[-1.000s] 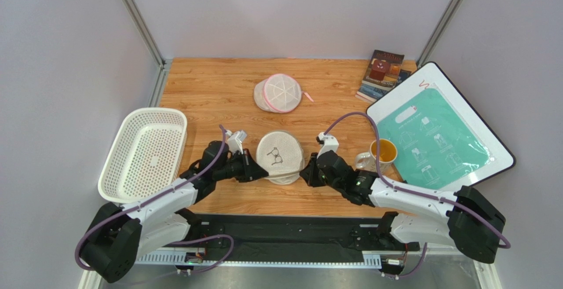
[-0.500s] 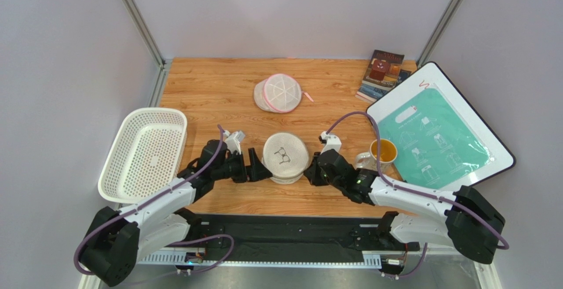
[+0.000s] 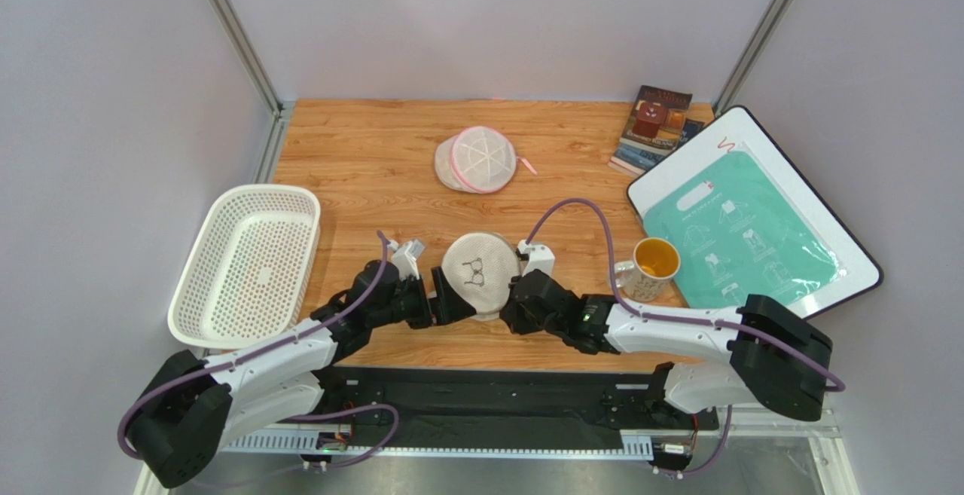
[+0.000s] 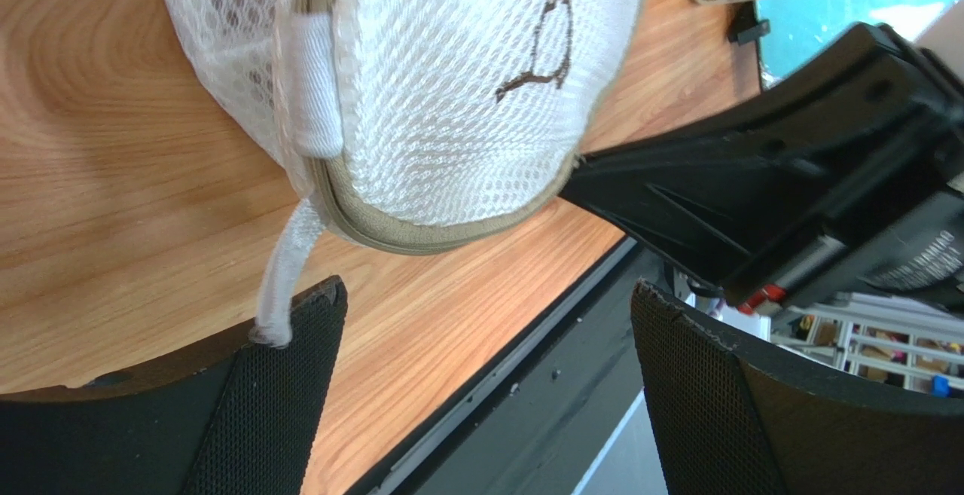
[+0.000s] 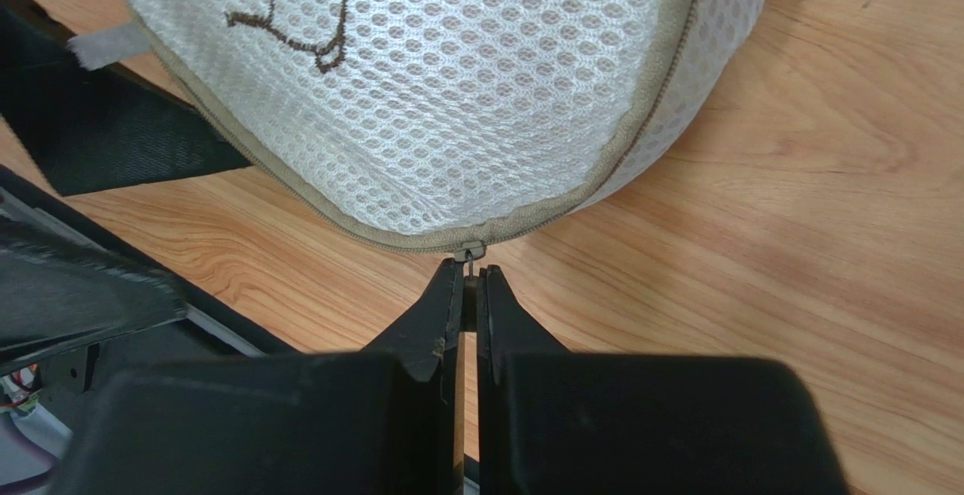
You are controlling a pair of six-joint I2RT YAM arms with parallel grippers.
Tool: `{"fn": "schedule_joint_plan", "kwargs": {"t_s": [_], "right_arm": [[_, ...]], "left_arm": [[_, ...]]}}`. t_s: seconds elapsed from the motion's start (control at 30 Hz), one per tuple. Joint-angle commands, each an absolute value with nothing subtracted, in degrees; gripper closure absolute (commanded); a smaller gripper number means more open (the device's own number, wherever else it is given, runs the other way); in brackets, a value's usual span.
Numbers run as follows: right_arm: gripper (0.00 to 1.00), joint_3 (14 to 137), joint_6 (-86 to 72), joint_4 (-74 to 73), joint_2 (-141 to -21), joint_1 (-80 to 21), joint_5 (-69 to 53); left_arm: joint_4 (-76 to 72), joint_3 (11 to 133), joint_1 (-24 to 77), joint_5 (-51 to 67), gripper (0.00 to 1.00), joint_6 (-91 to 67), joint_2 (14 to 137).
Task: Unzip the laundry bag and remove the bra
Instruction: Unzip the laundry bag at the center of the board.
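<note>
The beige-white mesh laundry bag (image 3: 478, 272) with the dark bra pictogram lies near the table's front edge between both grippers. It also shows in the left wrist view (image 4: 453, 88) and in the right wrist view (image 5: 453, 77). My right gripper (image 3: 515, 301) is shut (image 5: 467, 277) on the small zip pull (image 5: 470, 252) at the bag's near rim. My left gripper (image 3: 441, 295) is open (image 4: 487, 297) at the bag's left side. The bag's white strap (image 4: 283, 275) rests against one of its fingertips (image 4: 306, 326). The bra is hidden.
A white mesh basket (image 3: 243, 263) stands at the left. A pink-trimmed round pouch (image 3: 481, 159) lies farther back. A mug (image 3: 654, 263), a white board with a teal sheet (image 3: 752, 224) and books (image 3: 656, 122) are at the right. A black rail (image 3: 487, 388) borders the front edge.
The left gripper has let go of the bag's edge and opened wide. The right gripper has moved left along the near rim. The bag has shifted a little left and turned.
</note>
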State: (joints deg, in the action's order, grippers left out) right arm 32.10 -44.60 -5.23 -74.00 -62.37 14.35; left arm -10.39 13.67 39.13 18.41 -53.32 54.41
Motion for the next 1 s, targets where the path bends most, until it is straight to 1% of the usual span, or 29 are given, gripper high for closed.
{"fn": "schedule_joint_plan", "kwargs": {"t_s": [0.0, 0.13, 0.33, 0.43, 0.53, 0.63, 0.67, 0.73, 0.77, 0.83, 0.87, 0.93, 0.97], "right_arm": [[1.0, 35.8, -46.3, -1.3, -75.3, -64.2, 16.3], [1.0, 36.5, -46.8, -0.4, -76.4, -65.6, 16.1], [1.0, 37.3, -46.9, -0.5, -77.3, -66.9, 16.3], [1.0, 37.3, -47.4, -0.5, -77.9, -67.6, 16.2], [1.0, 37.0, -47.8, -0.5, -77.9, -68.5, 16.3], [1.0, 36.8, -48.2, -0.5, -77.8, -69.0, 16.5], [1.0, 36.7, -48.3, -0.5, -77.8, -69.2, 16.8], [1.0, 36.9, -48.3, -0.5, -77.8, -69.3, 16.8], [1.0, 37.0, -48.3, -0.5, -77.8, -69.4, 16.9], [1.0, 37.2, -48.3, -0.5, -77.9, -69.5, 16.9], [1.0, 37.1, -48.3, -0.5, -77.9, -69.5, 17.0], [1.0, 37.0, -48.1, -0.7, -77.7, -69.5, 17.1], [1.0, 37.0, -48.2, -1.1, -77.6, -69.4, 17.4]], "left_arm": [[-15.8, 12.0, 39.9, 15.6, 0.0, -55.9, 57.0], [-17.7, 12.6, 40.8, 14.7, 0.0, -56.2, 60.7], [-22.0, 12.3, 41.1, 13.7, 0.01, -58.0, 62.9], [-22.5, 12.4, 41.3, 12.5, 0.03, -58.6, 62.2], [-22.2, 12.2, 41.3, 11.3, 0.11, -58.8, 61.7], [-22.1, 12.2, 41.3, 11.0, 0.32, -58.7, 62.2], [-22.1, 12.2, 41.3, 11.2, 0.44, -58.8, 62.3], [-22.7, 12.2, 41.3, 11.5, 0.55, -58.9, 63.0], [-22.8, 12.2, 41.3, 11.6, 0.65, -58.9, 63.2], [-22.8, 12.2, 41.3, 11.7, 0.74, -58.8, 63.3], [-22.9, 12.2, 41.3, 11.6, 0.85, -58.7, 63.2], [-22.4, 12.2, 41.3, 11.4, 0.94, -58.6, 62.9], [-22.2, 12.2, 41.3, 11.4, 1.0, -58.5, 62.8]]}}
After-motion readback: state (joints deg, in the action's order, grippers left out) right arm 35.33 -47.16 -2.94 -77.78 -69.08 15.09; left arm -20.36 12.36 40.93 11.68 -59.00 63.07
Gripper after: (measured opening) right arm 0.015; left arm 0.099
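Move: The loop at the bag's zip end lies about 3 cm ahead of the open left fingers, 1 cm left and 2 cm below; the middle of the bag is roughly 5 cm ahead, 4 cm right and 5 cm down. The zip pull, already in the right fingers, is level ahead, about 9 cm right and 3 cm lower. From the right hand, the loop is some 3 cm ahead and 10 cm left, the mug 8 cm ahead and 24 cm right. Drop the open left gripper about 2.5 cm to the bag's rim, ease it some 2 cm forward, and shut the fingers on the edge beside the loop, turning the hand slightly counter-clockwise. Meanwhile keep the zip pull pinched in the right fingers and carry it about 4 cm left and 2.5 cm back, towards the left gripper. ##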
